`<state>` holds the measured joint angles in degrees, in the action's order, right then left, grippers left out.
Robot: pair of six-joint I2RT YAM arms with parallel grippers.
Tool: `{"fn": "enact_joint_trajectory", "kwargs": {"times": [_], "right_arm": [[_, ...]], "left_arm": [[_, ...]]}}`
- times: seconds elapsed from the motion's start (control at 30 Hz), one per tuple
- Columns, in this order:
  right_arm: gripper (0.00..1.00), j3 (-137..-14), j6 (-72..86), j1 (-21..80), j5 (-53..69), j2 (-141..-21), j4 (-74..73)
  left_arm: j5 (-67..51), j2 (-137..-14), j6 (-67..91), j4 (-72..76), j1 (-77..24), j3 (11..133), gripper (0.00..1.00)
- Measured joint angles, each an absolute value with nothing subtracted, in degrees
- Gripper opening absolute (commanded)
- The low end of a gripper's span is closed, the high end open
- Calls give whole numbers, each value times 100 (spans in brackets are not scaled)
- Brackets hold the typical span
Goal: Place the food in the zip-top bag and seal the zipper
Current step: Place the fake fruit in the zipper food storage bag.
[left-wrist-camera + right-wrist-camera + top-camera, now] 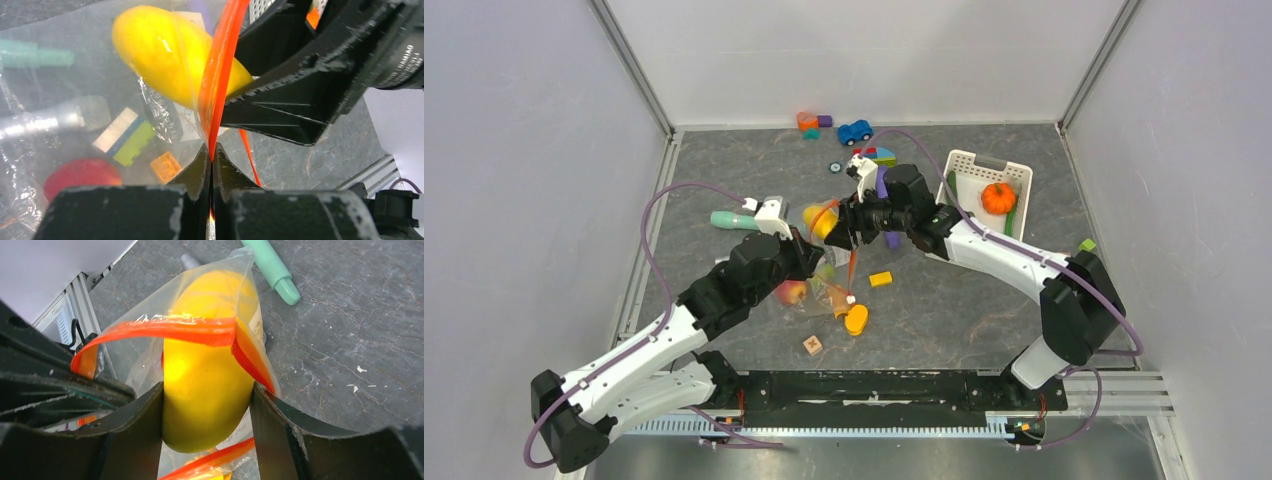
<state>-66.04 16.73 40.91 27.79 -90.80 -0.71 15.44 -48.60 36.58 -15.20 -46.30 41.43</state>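
Observation:
My right gripper (207, 395) is shut on the yellow squash (207, 375), one finger on each flank. The squash's far end sits inside the mouth of the clear zip-top bag (150, 355), and the orange-red zipper (175, 330) drapes across the squash. My left gripper (212, 157) is shut on the zipper (220, 75) at one edge of the mouth and holds the bag up. Seen from above, the two grippers meet mid-table, left (809, 255) and right (832, 222). A red fruit (791, 292) shows through the plastic. An orange pumpkin (998, 197) lies in the basket.
The white slotted basket (969, 160) stands at the right with green pieces along its sides. A teal tool (729, 220) lies to the left of the bag. A yellow block (881, 279), a wooden cube (812, 345) and an orange piece (856, 320) lie nearby. A blue toy car (855, 131) and blocks sit at the back.

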Motion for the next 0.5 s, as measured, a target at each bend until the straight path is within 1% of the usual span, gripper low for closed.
{"fn": "enact_joint_trajectory", "kwargs": {"times": [0.03, 0.17, 0.3, 0.5], "right_arm": [[59, -6624, 1730, 4104, 2705, -9113, -64], [74, -6632, 1940, 4139, 2469, -9212, -51], [98, -6632, 2047, 4154, 2311, -9216, 14], [98, -6628, 2078, 4154, 2211, -9203, 161]], "left_arm": [[1500, -4860, 3658, -1496, -4630, 4128, 2], [1439, -4847, 3653, -1452, -4630, 4084, 2], [1439, -4788, 3649, -1437, -4630, 4082, 2], [1450, -4731, 3647, -1437, -4630, 4080, 2]]}}
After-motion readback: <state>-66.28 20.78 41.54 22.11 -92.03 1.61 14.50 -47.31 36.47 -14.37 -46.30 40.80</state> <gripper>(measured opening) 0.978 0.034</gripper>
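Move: The bag's belly, where the yellow fruit is being taken, lies roughly 6 cm left of the right hand, 4 cm back and 10 cm below. From that hand, the red fruit inside the bag is some 11 cm left, 6 cm back and 12 cm down; the yellow brick on the table is 9 cm right, 4 cm back and 14 cm down. From the left hand, the bag's belly is about 3 cm left, level fore-and-aft and 11 cm down. The right fingers let go of the yellow fruit at the bag's mouth, spreading from a bit over half open to almost fully open. Meanwhile the hand eases about 1.5 cm forward, dipping barely 1 cm before coming most of the way back up, and turns some 5 degrees clockwise. The left fingers stay shut on the orange zipper edge, holding the bag nearly still. ##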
